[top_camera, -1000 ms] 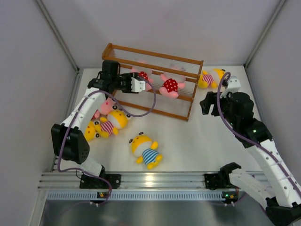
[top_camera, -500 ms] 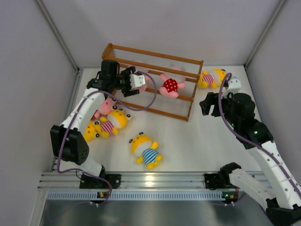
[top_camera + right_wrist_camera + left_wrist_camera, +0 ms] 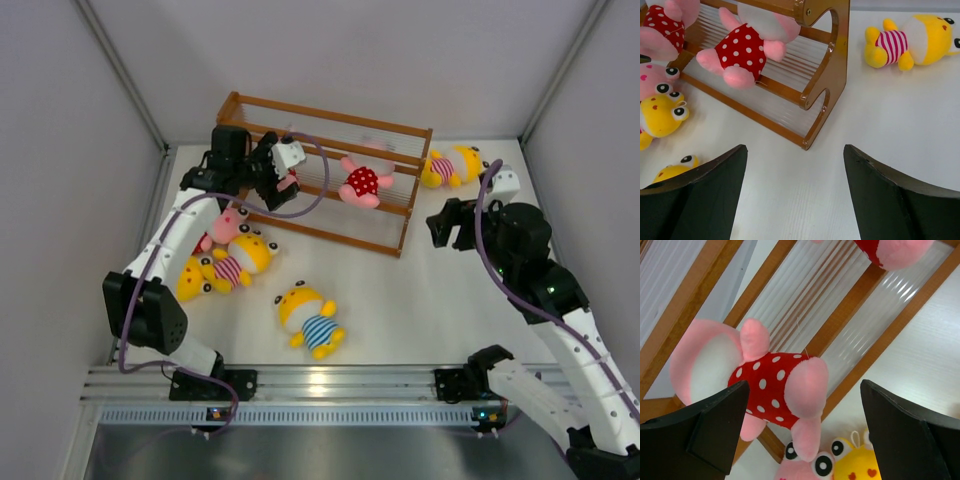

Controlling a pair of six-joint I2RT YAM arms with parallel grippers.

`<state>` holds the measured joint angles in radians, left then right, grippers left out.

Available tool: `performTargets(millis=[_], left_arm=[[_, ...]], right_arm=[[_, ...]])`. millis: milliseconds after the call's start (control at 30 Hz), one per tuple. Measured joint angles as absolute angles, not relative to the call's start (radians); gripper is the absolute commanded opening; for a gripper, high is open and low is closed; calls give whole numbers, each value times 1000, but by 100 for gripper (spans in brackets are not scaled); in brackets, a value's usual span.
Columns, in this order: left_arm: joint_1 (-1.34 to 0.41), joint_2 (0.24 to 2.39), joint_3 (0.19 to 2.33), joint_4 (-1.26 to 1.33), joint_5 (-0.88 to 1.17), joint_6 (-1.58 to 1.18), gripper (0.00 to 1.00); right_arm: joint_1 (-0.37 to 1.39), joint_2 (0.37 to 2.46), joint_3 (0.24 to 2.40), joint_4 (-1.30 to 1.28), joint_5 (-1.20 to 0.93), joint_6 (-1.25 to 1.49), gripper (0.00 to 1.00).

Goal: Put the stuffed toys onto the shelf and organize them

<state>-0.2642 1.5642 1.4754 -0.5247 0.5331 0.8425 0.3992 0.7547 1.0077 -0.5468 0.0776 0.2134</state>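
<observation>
The brown wooden shelf [image 3: 395, 135] stands at the back of the table. A pink toy in a red dotted outfit [image 3: 363, 183] lies on its middle tier, also in the right wrist view [image 3: 742, 50]. A second pink dotted toy [image 3: 765, 385] rests on the shelf's left part, just in front of my open left gripper [image 3: 804, 385], which is apart from it; the top view shows that gripper [image 3: 272, 190] at the shelf's left end. My right gripper [image 3: 795, 147] [image 3: 450, 222] is open and empty over bare table, right of the shelf.
A yellow pink-striped toy [image 3: 450, 165] lies right of the shelf. Left of the shelf lie a pink toy [image 3: 228, 222], a yellow pink-striped toy [image 3: 240, 258] and another yellow toy [image 3: 192, 280]. A yellow blue-striped toy [image 3: 310, 318] lies near the front. Grey walls enclose the table.
My left gripper has turned in place and opened wider, next to the pink dotted toy lying on the shelf. My right arm has shifted slightly to the right.
</observation>
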Motion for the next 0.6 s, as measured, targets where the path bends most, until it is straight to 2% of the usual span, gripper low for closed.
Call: performTargets(millis=[200,600], left_arm=[[-264,1551,1500,-524,505,658,99],[-308,1546,1607,-525,246,377,93]], right_arm=[[399,754,1008,-547,68,225,78],[399,728,1008,-554,50,239,77]])
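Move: Just beneath the left hand, about 5 cm ahead, 2 cm left and 8 cm lower, the red-dotted pink toy already lies released on the shelf. The second red-dotted toy on the shelf is some 16 cm right and 4 cm ahead of the hand. On the table, about 20 cm down, the other pink toy is 6 cm back and 15 cm left, the striped yellow toy 12 cm back and 10 cm left. From the right hand the released toy is about 34 cm left, 18 cm ahead and 12 cm lower. Rising some 5 cm, mostly straight up and away from the released toy, the left hand swings its fingers counter-clockwise by roughly 25 degrees, from pointing right across the shelf to pointing more forward over the toy; its left side dips a little. The fingers stay wide open and hold nothing. ##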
